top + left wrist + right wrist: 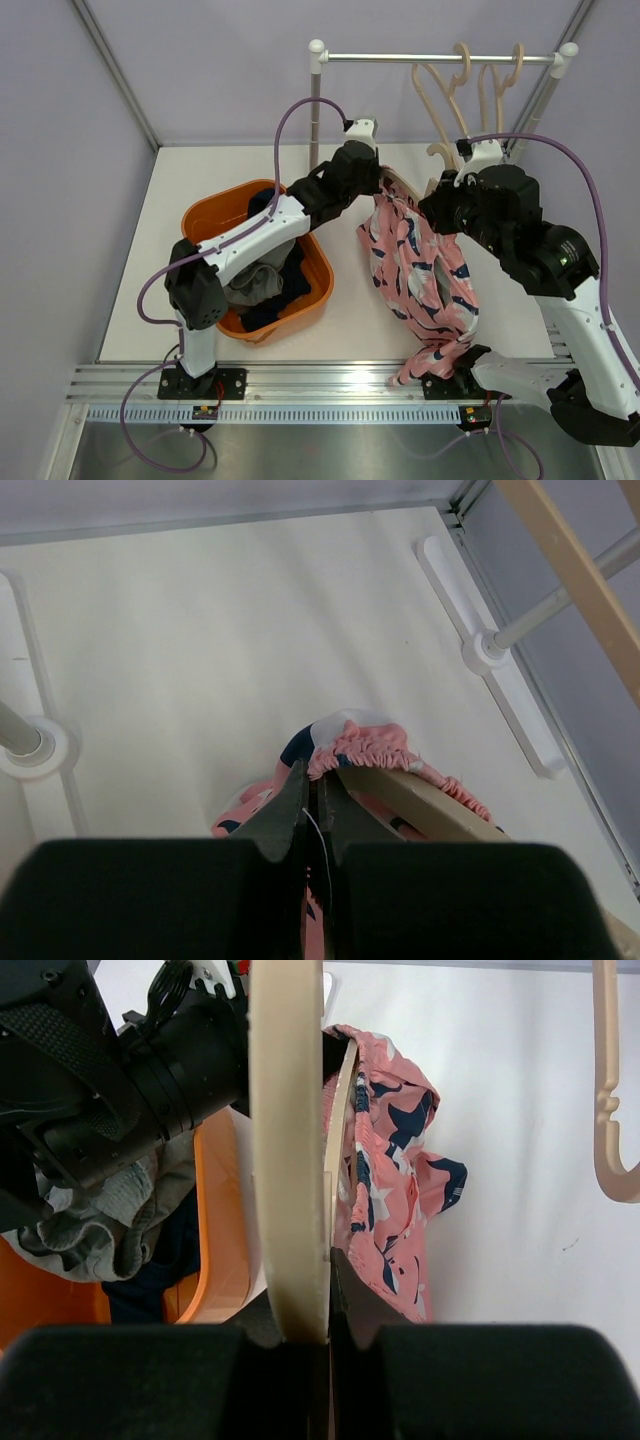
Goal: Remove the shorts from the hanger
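Observation:
The pink patterned shorts [420, 270] hang on a cream wooden hanger [290, 1110] and trail down to the table's front edge. My left gripper [378, 186] reaches over the basket and is shut on the shorts' pink elastic waistband [365, 742], right beside the hanger's bar [425, 802]. My right gripper [437, 207] is shut on the hanger and holds it above the table; the shorts [390, 1190] hang just beyond its fingers. The grey shorts [262, 283] and the navy shorts [295, 272] lie in the orange basket [215, 212].
A clothes rack with a metal rail [440, 58] stands at the back, with two bare wooden hangers [450, 90] on it. Its post [315, 110] and feet [495, 670] stand on the white table. The table's metal front rail [330, 385] runs below.

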Tool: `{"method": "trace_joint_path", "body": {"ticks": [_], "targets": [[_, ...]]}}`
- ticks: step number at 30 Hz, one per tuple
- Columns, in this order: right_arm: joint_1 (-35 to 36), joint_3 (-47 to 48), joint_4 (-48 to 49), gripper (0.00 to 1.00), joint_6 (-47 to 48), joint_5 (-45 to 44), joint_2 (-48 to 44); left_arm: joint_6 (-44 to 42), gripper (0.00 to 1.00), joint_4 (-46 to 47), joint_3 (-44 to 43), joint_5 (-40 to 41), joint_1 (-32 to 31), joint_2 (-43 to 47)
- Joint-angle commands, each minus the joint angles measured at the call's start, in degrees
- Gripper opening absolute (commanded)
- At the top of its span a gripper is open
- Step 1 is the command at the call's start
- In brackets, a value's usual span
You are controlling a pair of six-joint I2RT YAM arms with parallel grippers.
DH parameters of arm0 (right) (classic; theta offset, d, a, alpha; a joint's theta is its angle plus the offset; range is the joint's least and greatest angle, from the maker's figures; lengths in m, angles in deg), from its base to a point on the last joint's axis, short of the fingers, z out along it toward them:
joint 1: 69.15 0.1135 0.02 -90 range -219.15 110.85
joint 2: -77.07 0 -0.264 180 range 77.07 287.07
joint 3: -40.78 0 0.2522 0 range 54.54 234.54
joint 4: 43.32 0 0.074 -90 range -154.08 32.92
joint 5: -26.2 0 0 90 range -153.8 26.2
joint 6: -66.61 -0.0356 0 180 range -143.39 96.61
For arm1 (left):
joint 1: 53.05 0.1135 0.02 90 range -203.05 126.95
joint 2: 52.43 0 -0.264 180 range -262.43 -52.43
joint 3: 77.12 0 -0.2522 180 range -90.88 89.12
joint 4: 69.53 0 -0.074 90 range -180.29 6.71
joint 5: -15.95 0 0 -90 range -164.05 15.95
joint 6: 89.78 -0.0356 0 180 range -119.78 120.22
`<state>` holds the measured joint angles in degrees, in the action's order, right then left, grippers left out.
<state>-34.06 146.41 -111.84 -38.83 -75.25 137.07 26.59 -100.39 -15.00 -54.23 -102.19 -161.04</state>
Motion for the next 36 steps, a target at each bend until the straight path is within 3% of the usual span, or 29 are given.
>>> {"method": "trace_joint_path", "body": {"ticks": [1,7,21,26,36], "targets": [[0.9,3.4,2.5,0.00,-1.0,2.1,-3.6,-1.0,0.00,-0.7,0.1,1.4,4.1,-1.6],[0.9,3.9,1.8,0.00,-1.1,2.3,-4.2,-0.4,0.00,0.5,1.4,0.5,4.8,-2.4],[0.9,4.3,0.0,0.00,-1.3,2.4,-5.5,-2.3,0.00,-3.5,-6.3,-1.0,8.4,-7.0],[0.9,3.4,1.9,0.00,-0.9,1.2,-4.7,-1.8,0.00,3.6,3.8,-5.3,7.3,-0.2],[0.9,2.8,9.8,0.00,1.2,-3.2,2.7,-7.1,0.00,3.1,15.8,-9.5,-2.9,17.5]]}}
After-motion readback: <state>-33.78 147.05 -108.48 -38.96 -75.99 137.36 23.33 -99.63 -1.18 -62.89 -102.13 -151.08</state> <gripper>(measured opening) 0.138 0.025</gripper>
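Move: The left gripper already pinches the waistband of the pink shorts. The hanger's left end, still inside it, lies about 3 cm ahead of that hand and 1 cm right, level with it. The body of the shorts hangs some 10 cm back, 9 cm right and 8 cm lower; the orange basket is about 10 cm back, 26 cm left and 23 cm down. From the right gripper, that hanger end is roughly 15 cm ahead, 9 cm left and 10 cm lower. Keep the left fingers shut on the waistband and work it forward and down some 3 cm at the hanger's left end, then sweep back about 8 cm, bearing a little left, to draw the waistband clear of that end. Hold the hanger firm in the right gripper, letting it drift only a centimetre or two, ending slightly higher. ##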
